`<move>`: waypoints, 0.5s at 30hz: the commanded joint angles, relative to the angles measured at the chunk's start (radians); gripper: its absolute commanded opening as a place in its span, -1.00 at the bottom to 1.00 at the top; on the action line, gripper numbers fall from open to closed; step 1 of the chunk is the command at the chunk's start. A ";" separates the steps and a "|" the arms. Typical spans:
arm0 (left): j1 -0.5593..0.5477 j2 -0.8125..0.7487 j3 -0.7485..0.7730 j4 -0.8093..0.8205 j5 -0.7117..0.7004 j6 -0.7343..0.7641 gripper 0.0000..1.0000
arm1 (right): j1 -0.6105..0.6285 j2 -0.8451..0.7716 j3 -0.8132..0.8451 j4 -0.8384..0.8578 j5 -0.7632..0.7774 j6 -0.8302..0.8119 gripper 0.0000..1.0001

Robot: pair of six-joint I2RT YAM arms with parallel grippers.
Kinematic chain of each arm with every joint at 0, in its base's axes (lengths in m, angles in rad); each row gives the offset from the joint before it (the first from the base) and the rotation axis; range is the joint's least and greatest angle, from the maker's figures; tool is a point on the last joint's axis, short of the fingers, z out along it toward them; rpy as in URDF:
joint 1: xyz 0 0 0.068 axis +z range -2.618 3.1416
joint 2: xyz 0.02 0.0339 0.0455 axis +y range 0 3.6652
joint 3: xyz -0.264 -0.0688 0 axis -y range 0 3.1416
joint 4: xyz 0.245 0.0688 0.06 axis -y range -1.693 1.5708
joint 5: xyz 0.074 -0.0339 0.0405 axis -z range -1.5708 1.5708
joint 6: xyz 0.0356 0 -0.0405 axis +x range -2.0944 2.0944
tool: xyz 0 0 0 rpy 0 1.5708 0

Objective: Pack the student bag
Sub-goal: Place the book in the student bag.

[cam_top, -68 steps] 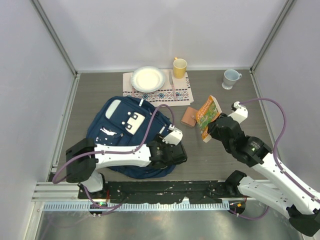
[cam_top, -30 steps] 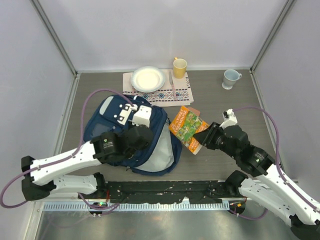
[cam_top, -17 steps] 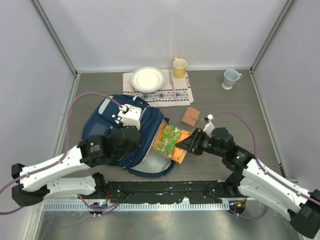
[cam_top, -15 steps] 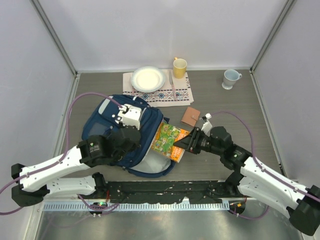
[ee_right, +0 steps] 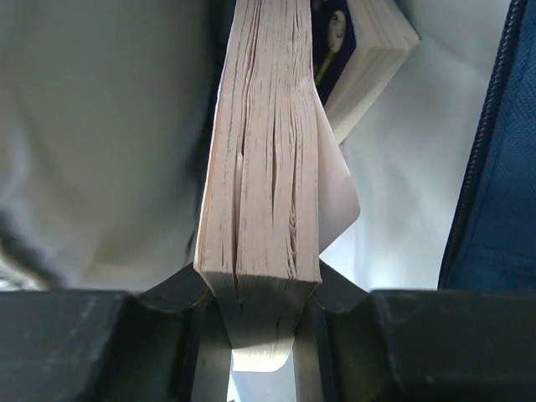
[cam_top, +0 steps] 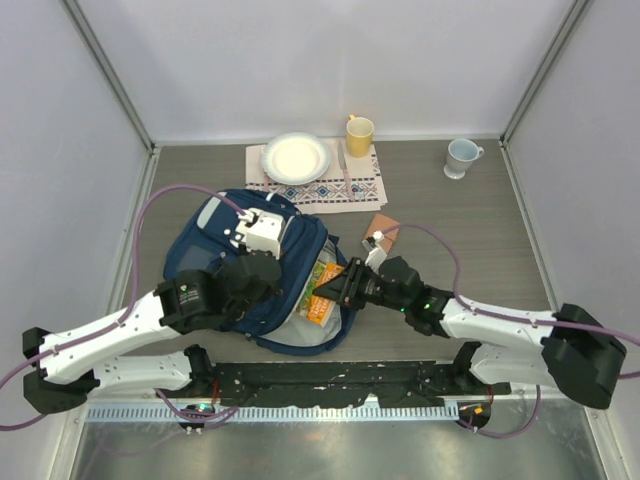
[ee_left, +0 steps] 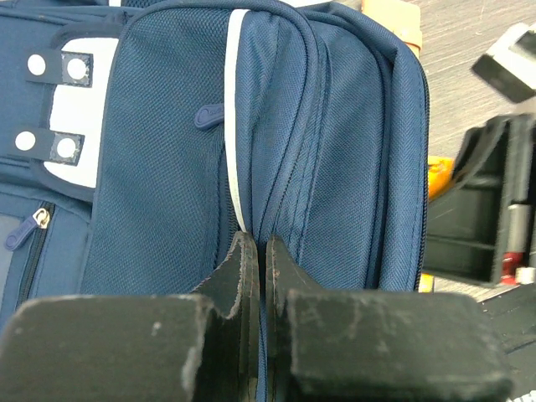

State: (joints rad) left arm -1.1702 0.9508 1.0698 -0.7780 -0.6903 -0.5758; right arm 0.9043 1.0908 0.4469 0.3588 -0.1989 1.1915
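Note:
The student bag (cam_top: 225, 235) is a navy blue backpack lying left of centre, its main compartment gaping toward the right. My left gripper (cam_top: 268, 280) is shut on a fold of the bag's fabric (ee_left: 255, 251) beside the white stripe (ee_left: 236, 100), holding the opening up. My right gripper (cam_top: 337, 292) is shut on a thick book (cam_top: 321, 288) with a green and orange cover. That book (ee_right: 264, 167) reaches edge-on into the pale-lined compartment (ee_right: 100, 126). Another book (ee_right: 373, 38) lies deeper inside.
Behind the bag a patterned placemat (cam_top: 350, 190) carries a white plate (cam_top: 296, 158), with a yellow cup (cam_top: 359, 133) at its far edge. A pale blue mug (cam_top: 461, 156) stands at the back right. A brown wallet (cam_top: 383, 222) lies just behind my right arm.
My right gripper has carried the book leftward and pushed it into the bag's open compartment. The left gripper has closed on the bag, lifted it open and now holds its fabric still.

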 commanded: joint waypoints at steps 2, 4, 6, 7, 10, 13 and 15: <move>0.006 -0.023 0.047 0.131 -0.045 -0.019 -1.00 | 0.091 0.150 0.101 0.342 0.252 -0.023 -0.99; 0.006 -0.030 0.044 0.129 -0.044 -0.027 -1.00 | 0.110 0.232 0.145 0.387 0.300 -0.050 -0.98; 0.006 -0.044 0.032 0.128 -0.046 -0.033 -1.00 | 0.117 0.286 0.180 0.425 0.347 -0.059 -0.98; 0.007 -0.052 0.027 0.123 -0.045 -0.038 -1.00 | 0.120 0.311 0.190 0.440 0.390 -0.062 -0.99; 0.007 -0.079 0.009 0.121 -0.049 -0.056 -1.00 | 0.128 0.417 0.213 0.508 0.429 -0.027 -0.98; 0.010 -0.109 -0.013 0.129 -0.051 -0.070 -1.00 | 0.145 0.521 0.245 0.520 0.447 0.007 -0.85; 0.012 -0.121 -0.027 0.134 -0.049 -0.076 -1.00 | 0.165 0.585 0.283 0.505 0.449 0.007 -0.72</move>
State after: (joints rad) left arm -1.1683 0.8875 1.0397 -0.7738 -0.6796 -0.6151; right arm 1.0328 1.6058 0.6472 0.7162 0.1673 1.1790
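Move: The orange book is already in the right fingers, its near part inside the bag. Its place is by the packed books under the raised flap, about 11 cm ahead of the right hand, 7 cm to its left and 6 cm lower. The flap's edge runs about 4 cm ahead, 7 cm left and slightly above; the brown wallet lies some 18 cm ahead, 12 cm right. From the left hand, the packed books are about 6 cm ahead, 7 cm right and 13 cm below. The orange book, pinched throughout between the right fingers, is slid deeper into the bag beneath the flap: first left and down, then forward and left together towards the packed books, with a last small dip, some 10 cm in all. The right wrist turns roughly 15 degrees clockwise on the way. The left hand stays nearly in place, its closed fingers still pinching the flap to hold the bag open. ##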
